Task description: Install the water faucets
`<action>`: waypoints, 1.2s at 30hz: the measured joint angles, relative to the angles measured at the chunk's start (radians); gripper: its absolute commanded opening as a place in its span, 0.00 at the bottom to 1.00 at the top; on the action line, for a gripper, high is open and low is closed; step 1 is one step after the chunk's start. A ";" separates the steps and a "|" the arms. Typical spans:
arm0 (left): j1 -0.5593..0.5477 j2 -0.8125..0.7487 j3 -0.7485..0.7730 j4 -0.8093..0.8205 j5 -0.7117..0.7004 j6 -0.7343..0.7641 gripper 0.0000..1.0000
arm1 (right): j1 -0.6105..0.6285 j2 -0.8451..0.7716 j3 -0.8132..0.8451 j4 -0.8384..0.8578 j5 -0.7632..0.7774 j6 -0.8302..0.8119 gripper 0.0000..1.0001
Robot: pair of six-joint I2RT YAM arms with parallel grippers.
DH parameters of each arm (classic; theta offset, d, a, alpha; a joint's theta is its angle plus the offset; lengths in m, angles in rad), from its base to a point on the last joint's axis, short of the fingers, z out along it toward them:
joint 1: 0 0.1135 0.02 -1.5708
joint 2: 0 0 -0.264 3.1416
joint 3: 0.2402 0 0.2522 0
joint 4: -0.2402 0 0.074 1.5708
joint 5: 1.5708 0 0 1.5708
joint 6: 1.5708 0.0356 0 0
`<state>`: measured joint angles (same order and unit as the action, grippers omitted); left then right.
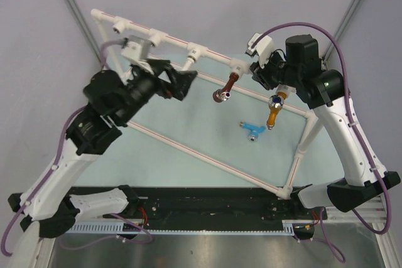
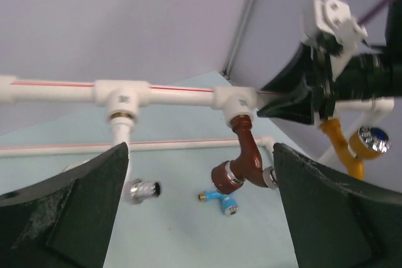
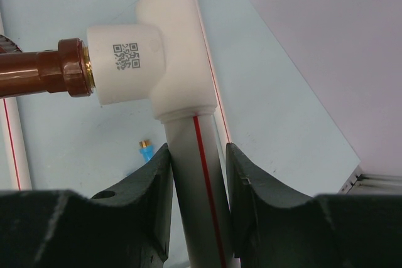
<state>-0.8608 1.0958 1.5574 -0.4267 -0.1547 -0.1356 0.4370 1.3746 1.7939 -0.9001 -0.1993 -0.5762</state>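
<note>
The brown faucet [image 1: 226,87] is screwed into a tee socket [image 3: 141,54] of the white pipe frame [image 1: 163,36]; it also shows in the left wrist view [image 2: 245,158]. A white faucet [image 2: 122,155] hangs from the neighbouring tee. The orange-yellow faucet [image 1: 275,110] hangs from the frame by the right arm. The light blue faucet [image 1: 251,130] lies loose on the table. My left gripper [image 2: 201,218] is open and empty, facing the brown faucet [image 1: 182,83]. My right gripper [image 3: 196,155] is shut on the white pipe [image 3: 195,180] just right of the brown faucet's tee.
The frame's lower rail [image 1: 207,158] runs diagonally across the pale blue table. More tee sockets [image 1: 119,27] sit along the top rail at the far left. A black rail [image 1: 207,208] lies along the near edge between the arm bases.
</note>
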 measured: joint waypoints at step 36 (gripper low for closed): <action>0.417 -0.077 -0.490 0.351 0.361 -0.983 0.51 | 0.001 0.000 0.000 0.001 0.001 0.000 0.00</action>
<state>-0.4435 1.0183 1.0676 -0.0761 0.2066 -1.1191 0.4377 1.3743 1.7939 -0.8989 -0.1982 -0.5766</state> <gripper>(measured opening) 0.562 0.382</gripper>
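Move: The white faucet hangs from the rail about 12 cm ahead of the left hand, almost in line sideways and some 9 cm below it. Its brown neighbour hangs about 15 cm to the right of it and 5 cm nearer. An empty tee sits some 13 cm to the left of the white faucet and 5 cm farther out. From the right hand, the white faucet lies about 24 cm left, 5 cm ahead and slightly below. Left hand swings left, then sinks about 10 cm and forward towards the white faucet, rolling, fingers half closing. ##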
